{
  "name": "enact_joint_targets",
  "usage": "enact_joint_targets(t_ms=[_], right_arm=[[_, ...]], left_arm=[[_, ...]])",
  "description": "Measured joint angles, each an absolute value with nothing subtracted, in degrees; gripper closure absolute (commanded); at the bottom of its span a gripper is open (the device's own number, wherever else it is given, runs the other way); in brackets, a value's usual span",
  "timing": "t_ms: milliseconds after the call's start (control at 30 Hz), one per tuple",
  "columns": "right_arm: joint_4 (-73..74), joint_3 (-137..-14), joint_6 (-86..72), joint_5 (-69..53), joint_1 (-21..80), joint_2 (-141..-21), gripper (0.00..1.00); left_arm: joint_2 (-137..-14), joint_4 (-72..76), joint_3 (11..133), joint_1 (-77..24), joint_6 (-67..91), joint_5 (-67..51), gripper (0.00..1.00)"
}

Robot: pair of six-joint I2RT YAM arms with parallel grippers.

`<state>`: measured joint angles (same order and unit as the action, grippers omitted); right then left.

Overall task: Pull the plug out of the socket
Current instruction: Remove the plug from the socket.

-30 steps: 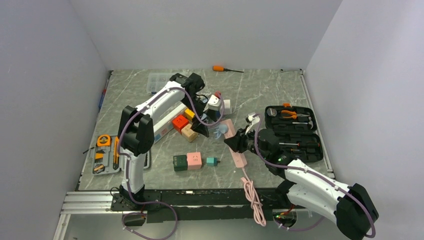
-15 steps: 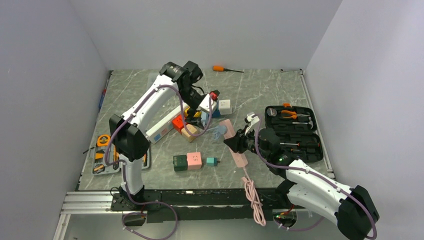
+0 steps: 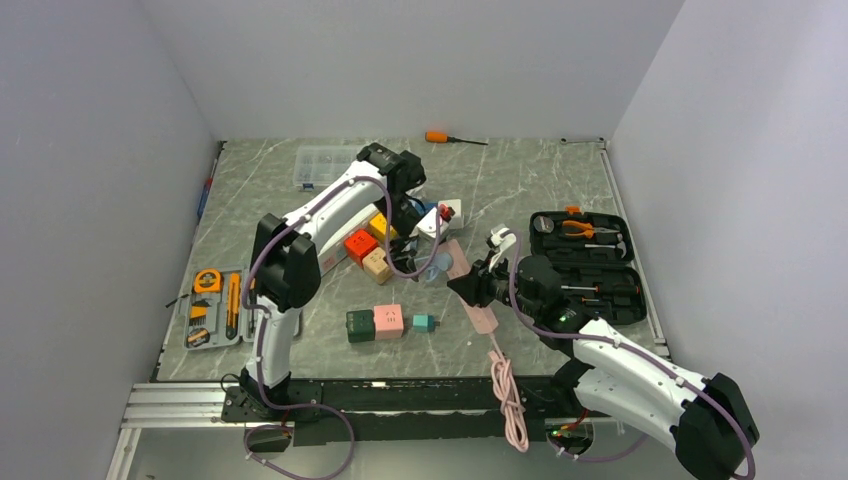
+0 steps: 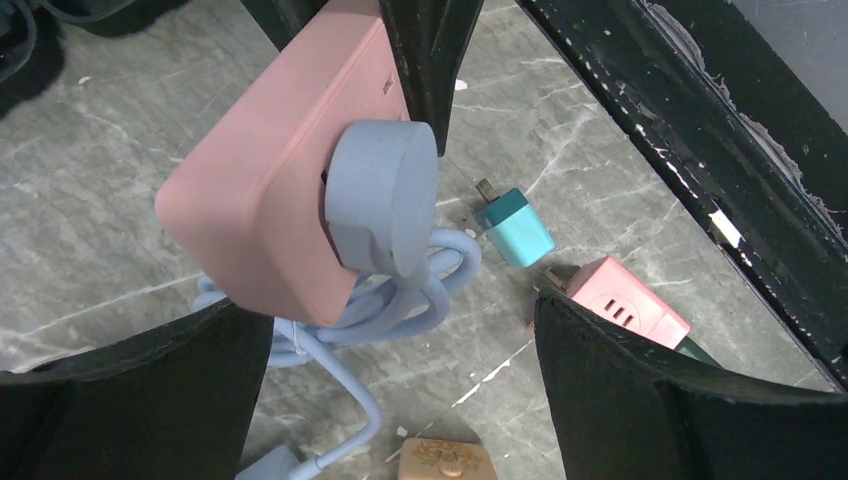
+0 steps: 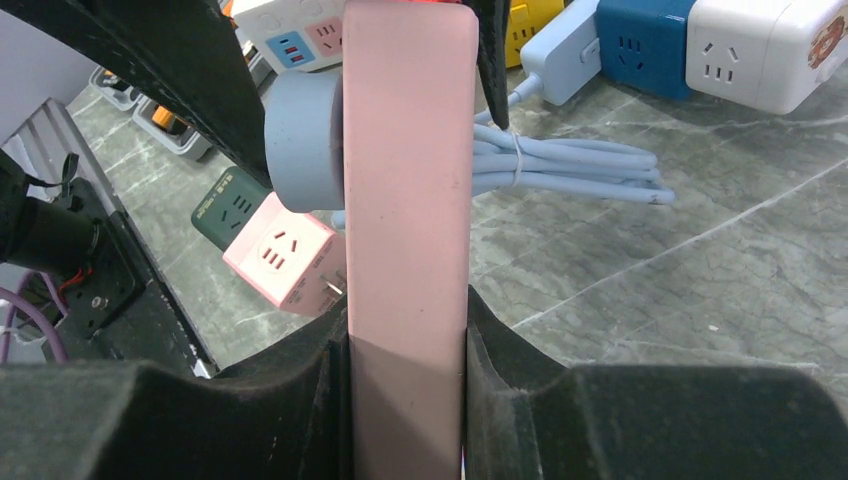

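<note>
A pink power strip [image 3: 468, 283] is held up above the table, with a round light-blue plug [image 3: 436, 264] in its far end. My right gripper [image 3: 472, 288] is shut on the strip's body; in the right wrist view the strip [image 5: 408, 190] stands between my pads, with the plug [image 5: 304, 140] on its left face. My left gripper [image 3: 425, 232] hovers beside the strip's far end, open and empty. In the left wrist view, the plug [image 4: 385, 195] sticks out of the strip [image 4: 270, 170] just beyond my open gripper [image 4: 393, 305]. The plug's coiled blue cable [image 4: 410, 290] lies beneath.
A teal adapter [image 4: 518, 227], a pink cube socket [image 4: 625, 305] and a green one [image 5: 225, 205] lie near the strip. Orange and tan cubes [image 3: 365, 250], a white cube [image 3: 450, 210], an open tool case [image 3: 585, 265], a tool tray [image 3: 212, 308] and a screwdriver [image 3: 445, 138] are around.
My left arm lifted and swung back, then came forward and to the right again beside the strip's far end. My right gripper kept its hold on the strip.
</note>
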<state>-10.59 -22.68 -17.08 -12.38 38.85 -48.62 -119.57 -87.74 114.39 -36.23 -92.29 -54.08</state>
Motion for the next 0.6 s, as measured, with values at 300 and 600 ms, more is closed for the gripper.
enact_joint_targets(t_ms=[300,600], right_arm=[[-11.33,-22.68,-16.01,-12.27,38.85,-47.42,1.00],[-15.27,-21.74,-15.55,-11.33,38.92,-47.03,1.00]], left_arm=[[-122.37,-88.23,116.05,-36.47,-92.23,-57.84,0.32],[-124.44,-88.88,119.37,-36.21,-90.74,-60.42,0.47]])
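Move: The light-blue plug sits in the end of the pink socket that the right hand holds, about 3 cm right of the open left hand, 1 cm ahead and 2 cm above it. From the left hand, the teal block lies 12 cm back and level sideways, the pink cube 12 cm back and 9 cm left, and the wooden block 11 cm left, level fore and aft, all some 14 cm lower. From the right hand, the plug is 5 cm ahead, 4 cm left and 3 cm above. The left fingers, wide open at first, close to about half open around the plug and its cord at the socket's end, seeming to meet them, while that hand eases some 2 cm to the right with a slight tilt. The right hand keeps its pinch on the pink socket and lifts it about 2 cm, tipping its fingers up some 5 degrees. ##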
